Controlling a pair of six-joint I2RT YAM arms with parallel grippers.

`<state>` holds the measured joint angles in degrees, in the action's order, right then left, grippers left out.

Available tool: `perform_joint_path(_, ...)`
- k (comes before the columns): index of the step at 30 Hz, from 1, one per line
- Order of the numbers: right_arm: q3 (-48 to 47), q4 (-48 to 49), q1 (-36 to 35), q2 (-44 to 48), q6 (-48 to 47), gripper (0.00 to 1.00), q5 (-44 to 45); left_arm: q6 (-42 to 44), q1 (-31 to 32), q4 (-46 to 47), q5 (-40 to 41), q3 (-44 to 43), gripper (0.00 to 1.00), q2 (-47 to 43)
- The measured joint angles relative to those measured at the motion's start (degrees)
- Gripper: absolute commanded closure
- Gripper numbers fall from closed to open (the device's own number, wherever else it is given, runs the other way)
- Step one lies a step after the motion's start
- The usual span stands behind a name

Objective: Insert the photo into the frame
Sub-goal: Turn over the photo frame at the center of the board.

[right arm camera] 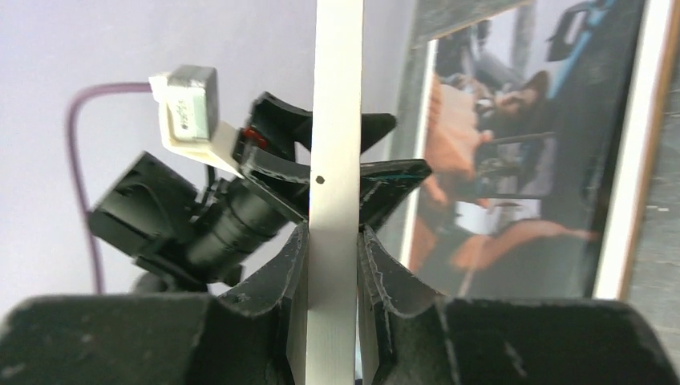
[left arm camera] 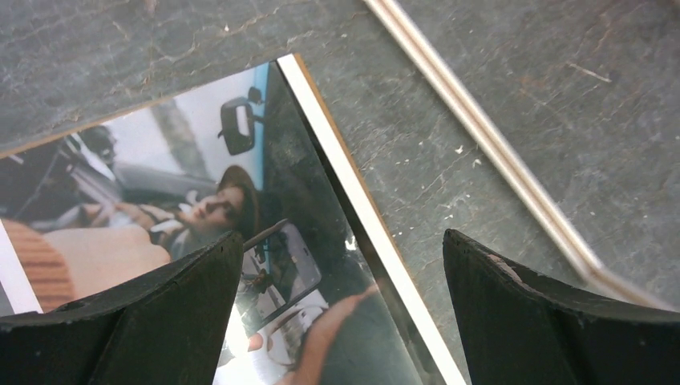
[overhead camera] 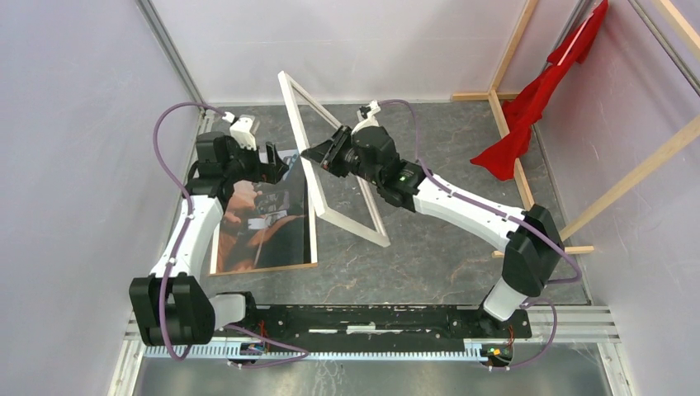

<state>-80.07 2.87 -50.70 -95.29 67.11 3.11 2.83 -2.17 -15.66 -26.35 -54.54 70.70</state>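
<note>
The photo (overhead camera: pixel 262 216) lies face up at the table's left, a dark glossy print with a white border. My left gripper (overhead camera: pixel 279 167) hovers open over its far right corner; in the left wrist view the photo (left arm camera: pixel 200 208) passes under the left finger (left arm camera: pixel 160 321), and nothing sits between the jaws (left arm camera: pixel 341 265). The white frame (overhead camera: pixel 353 230) stands tilted on its edge at the table's middle. My right gripper (overhead camera: pixel 312 155) is shut on its long side bar. In the right wrist view that bar (right arm camera: pixel 337 160) runs up between both pads (right arm camera: pixel 333 241).
A thin brown board edge (overhead camera: pixel 264 268) shows under the photo. A red cloth (overhead camera: pixel 536 107) hangs over bare wooden beams (overhead camera: pixel 508 124) at the back right. Pale walls close in the table on the left, back and right.
</note>
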Motion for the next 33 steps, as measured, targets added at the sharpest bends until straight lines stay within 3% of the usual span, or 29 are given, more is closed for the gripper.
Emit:
perform_joint_path(13, 4.2, 10.12, 2.01, 2.51, 14.27, 1.0, -7.5, -3.96, 0.81, 0.87, -1.31, -3.02, 0.0, -2.91)
perform_joint_path(18, 10.88, 14.84, 3.63, 6.34, 17.03, 0.88, -8.72, -5.7, 3.1, 1.53, -1.05, -5.38, 0.0, -2.16)
perform_joint_path(24, 13.46, 16.35, 6.78, 8.24, 17.51, 0.61, -11.56, -6.78, 8.83, 2.56, 1.7, -11.23, 0.0, 2.69)
perform_joint_path(33, 13.42, 11.52, 12.24, 10.21, 10.34, 0.43, -16.72, -7.04, 14.99, 2.49, 7.67, -20.11, 0.0, 11.19)
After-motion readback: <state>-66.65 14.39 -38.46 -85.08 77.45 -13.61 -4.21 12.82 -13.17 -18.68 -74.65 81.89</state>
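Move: The right hand grips the photo frame's raised bar near its middle; the lower bar's middle, where the frame stands, is about 19 cm right, 3 cm ahead and 28 cm below it. From the open left hand, the raised bar's middle is some 8 cm right, 2 cm ahead and 9 cm up; the photo board's middle lies about 9 cm left, 2 cm back and 18 cm down. Right hand swings the bar 7 cm right, opening partway; open left hand goes 9 cm up-right towards it. ##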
